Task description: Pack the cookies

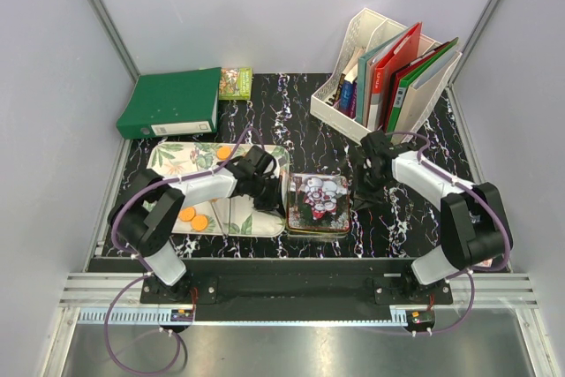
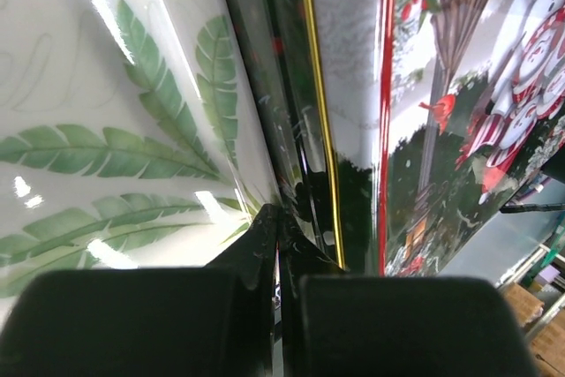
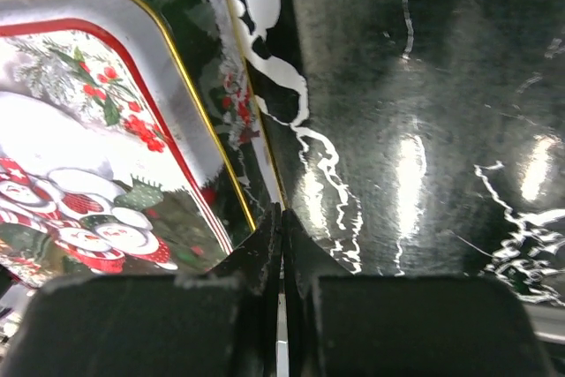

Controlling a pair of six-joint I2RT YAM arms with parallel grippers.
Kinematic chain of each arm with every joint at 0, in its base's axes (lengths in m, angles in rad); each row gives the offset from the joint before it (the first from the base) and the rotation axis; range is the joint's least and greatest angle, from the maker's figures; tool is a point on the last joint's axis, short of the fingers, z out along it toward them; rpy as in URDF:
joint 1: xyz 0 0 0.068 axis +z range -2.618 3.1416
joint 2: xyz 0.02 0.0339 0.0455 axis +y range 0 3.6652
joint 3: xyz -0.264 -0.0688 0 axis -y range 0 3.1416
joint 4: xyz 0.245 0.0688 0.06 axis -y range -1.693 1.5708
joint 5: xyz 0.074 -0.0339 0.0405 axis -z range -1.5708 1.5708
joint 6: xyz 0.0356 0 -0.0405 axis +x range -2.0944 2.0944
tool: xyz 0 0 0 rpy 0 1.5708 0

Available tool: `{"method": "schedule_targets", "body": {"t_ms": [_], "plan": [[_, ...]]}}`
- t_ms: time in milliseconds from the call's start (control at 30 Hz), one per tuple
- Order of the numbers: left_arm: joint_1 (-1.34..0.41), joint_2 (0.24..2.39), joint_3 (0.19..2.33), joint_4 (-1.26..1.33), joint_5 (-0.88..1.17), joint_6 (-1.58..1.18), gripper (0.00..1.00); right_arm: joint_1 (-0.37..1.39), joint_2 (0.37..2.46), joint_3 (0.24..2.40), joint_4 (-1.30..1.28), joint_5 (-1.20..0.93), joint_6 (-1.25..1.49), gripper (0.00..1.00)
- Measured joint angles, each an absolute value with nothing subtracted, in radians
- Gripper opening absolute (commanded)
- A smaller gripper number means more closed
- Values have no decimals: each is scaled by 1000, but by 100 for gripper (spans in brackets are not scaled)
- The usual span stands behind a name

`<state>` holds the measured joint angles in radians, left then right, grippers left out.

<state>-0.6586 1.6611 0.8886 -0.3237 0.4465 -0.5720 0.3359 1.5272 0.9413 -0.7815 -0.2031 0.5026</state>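
Three orange cookies show in the top view: two point(image 1: 193, 218) at the near left of the leaf-patterned tray point(image 1: 168, 158) and one point(image 1: 224, 153) at its far side. A tin with a snowman lid point(image 1: 318, 203) sits closed just right of the tray. My left gripper point(image 1: 274, 193) is shut and empty, low in the gap between tray point(image 2: 106, 130) and tin point(image 2: 459, 130); its tips point(image 2: 279, 218) are together. My right gripper point(image 1: 363, 190) is shut and empty at the tin's right edge point(image 3: 88, 147), tips point(image 3: 282, 216) on the black marbled table.
A green binder point(image 1: 172, 103) and a small green packet point(image 1: 236, 82) lie at the back left. A white file rack point(image 1: 353, 50) with coloured folders stands at the back right. Grey walls close in on both sides.
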Motion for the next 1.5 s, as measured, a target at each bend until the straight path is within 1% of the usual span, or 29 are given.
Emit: {"method": "schedule_targets", "body": {"t_ms": [433,567,600,700,733,900,1067,1267,1500], "plan": [[-598,1594,888,-385,348,-557,0,331,1446,992,-872,-80,492,0],[-575,1544,888,-430,274,-542,19,331,1388,1044,-881,-63,493,0],[-572,1530,888,-437,259,-536,27,331,1373,1053,-879,-64,493,0],[-572,1469,889,-449,222,-516,33,331,1309,1059,-836,-101,493,0],[-574,1444,890,-451,212,-511,34,331,1289,1057,-814,-125,493,0],[-598,1360,932,-445,186,-492,34,331,1264,1024,-693,-262,498,0],[-667,1357,991,-388,216,-500,33,331,1297,955,-595,-379,519,0],[-730,1414,995,-279,310,-565,31,330,1308,918,-521,-451,538,0],[-733,1477,950,-183,393,-625,29,330,1347,896,-466,-491,548,0]]}}
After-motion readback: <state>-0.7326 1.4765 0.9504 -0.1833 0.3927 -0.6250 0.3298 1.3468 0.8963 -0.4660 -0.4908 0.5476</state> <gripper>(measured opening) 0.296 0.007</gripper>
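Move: The snowman-lidded tin sits between the hands: its middle is about 10 cm to the right of the left hand and 3 cm ahead, and some 9 cm to the left of the right hand, level with it in reach; it lies barely below both. From the left hand, the leaf tray's middle is about 18 cm left and 7 cm ahead. The white book rack stands roughly 28 cm ahead of the right hand and 7 cm to its right. Bring both grippers up from beside the tin and in over its lid: first swing each outward, the left about 5 cm left and forward, the right about 2 cm right, then lift each over 10 cm, carry them inward and start sinking. Part-open the left fingers, keep the right shut, and tilt both inward and forward some 20-30 degrees. Finish hovering over opposite sides of the lid. ##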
